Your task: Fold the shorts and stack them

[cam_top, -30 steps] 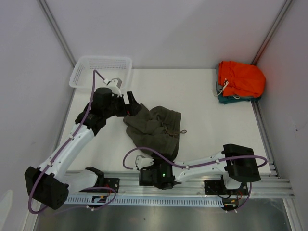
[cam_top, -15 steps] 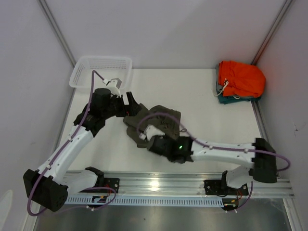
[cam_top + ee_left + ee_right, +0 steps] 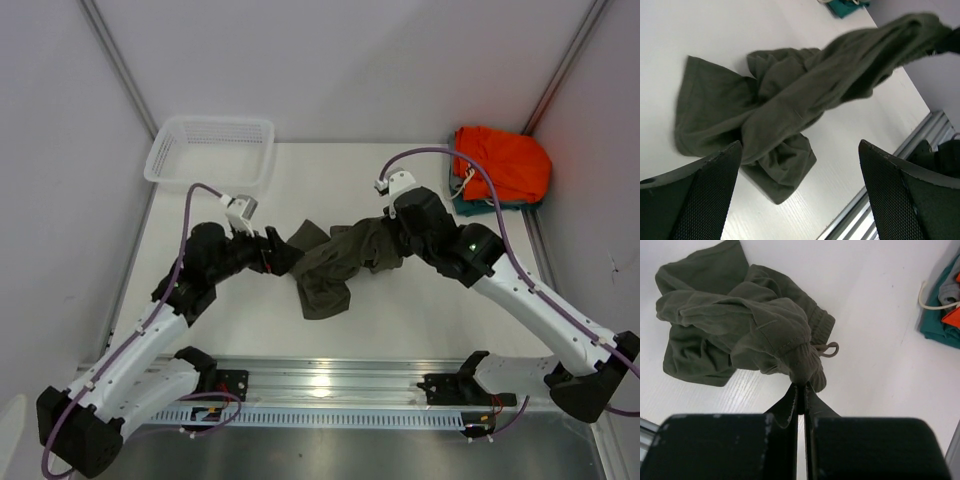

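The olive-green shorts [image 3: 335, 262] lie bunched in the middle of the table. One end is drawn up and to the right, and a lower fold [image 3: 782, 165] rests on the tabletop. My right gripper [image 3: 802, 385] is shut on the gathered waistband, just by the thin drawstring [image 3: 828, 349]. In the top view the right gripper [image 3: 393, 240] sits at the right end of the cloth. My left gripper [image 3: 288, 254] hovers at the left end of the shorts [image 3: 775, 110], wide open with nothing between its fingers [image 3: 695, 195].
A white mesh basket [image 3: 212, 150] stands at the back left. Bright orange shorts [image 3: 502, 162] lie on a teal garment [image 3: 468, 205] in the back right corner. A metal rail [image 3: 330, 385] runs along the near edge, and walls close in both sides.
My right arm swung from the front rail up to the right, shut on the shorts' waistband and pulled it up and rightward. The left gripper moved a little nearer the front, still open.
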`<move>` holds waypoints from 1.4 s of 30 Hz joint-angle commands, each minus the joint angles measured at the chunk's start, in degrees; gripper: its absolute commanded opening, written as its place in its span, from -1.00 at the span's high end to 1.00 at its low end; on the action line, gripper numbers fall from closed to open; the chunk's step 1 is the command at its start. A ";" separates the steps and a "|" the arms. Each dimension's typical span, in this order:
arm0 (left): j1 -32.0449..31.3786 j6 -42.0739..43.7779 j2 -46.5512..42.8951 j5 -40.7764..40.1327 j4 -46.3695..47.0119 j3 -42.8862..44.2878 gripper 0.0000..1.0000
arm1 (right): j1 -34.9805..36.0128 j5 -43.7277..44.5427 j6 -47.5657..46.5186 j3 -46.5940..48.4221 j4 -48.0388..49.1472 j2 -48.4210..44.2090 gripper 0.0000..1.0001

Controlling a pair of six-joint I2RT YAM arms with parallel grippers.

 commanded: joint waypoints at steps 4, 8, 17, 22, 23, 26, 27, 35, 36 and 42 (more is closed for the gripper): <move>-13.08 4.51 0.79 -11.19 13.29 -7.84 -0.98 | -2.64 -3.20 -1.28 4.59 -1.27 -0.68 1.00; -15.30 6.54 1.50 -16.39 21.10 -12.86 -0.98 | -4.05 -2.06 -1.19 4.68 -1.36 -0.95 1.00; -15.22 9.62 12.74 -19.21 25.16 -10.94 -0.98 | -8.00 1.29 -2.59 -0.33 3.65 -7.54 1.00; -15.22 9.18 15.73 -14.30 32.08 -12.86 -0.96 | -8.80 1.99 -2.07 -0.33 3.74 -5.52 1.00; -15.22 9.09 15.73 -13.50 34.19 -13.66 -0.96 | -8.80 1.81 -2.07 -0.33 3.83 -5.26 1.00; -15.22 8.83 17.39 -11.74 41.58 -16.47 -0.92 | -8.97 0.41 -2.07 -0.51 4.53 -5.08 1.00; -15.22 8.83 18.10 -11.21 42.99 -16.65 -0.91 | -9.15 0.15 -2.07 -0.51 4.53 -5.08 1.00; -15.30 10.23 28.12 -5.58 52.41 -14.38 -0.74 | -9.59 -1.17 -2.07 -0.60 4.88 -4.81 1.00; -15.30 10.58 29.69 -5.93 52.76 -14.28 -0.71 | -9.59 -1.09 -0.94 -0.77 4.97 -4.90 1.00; -15.30 11.46 34.10 -6.99 52.41 -12.17 -0.46 | -9.76 -1.26 -0.66 -0.86 5.32 -5.17 1.00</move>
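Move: The near-left folded edge of the shorts lies about 6 cm ahead of the left hand, 4 cm to its right and 15 cm below. Their near leg panel, on the table, is some 9 cm to that hand's right and 1 cm ahead. The right hand already pinches the waistband aloft; from it, the folded edge is roughly 19 cm left, 7 cm ahead and 20 cm down, while the stack of clothes sits about 29 cm ahead and 33 cm right. Down by some 13 cm and right by 9, the open left hand drops to the shorts' near-left folded edge, first dipping slightly back, then swinging forward and on to the right, its fingers starting to narrow. The right hand keeps its pinch on the waistband, draws it about 5 cm right and slightly forward and up, then holds still. ##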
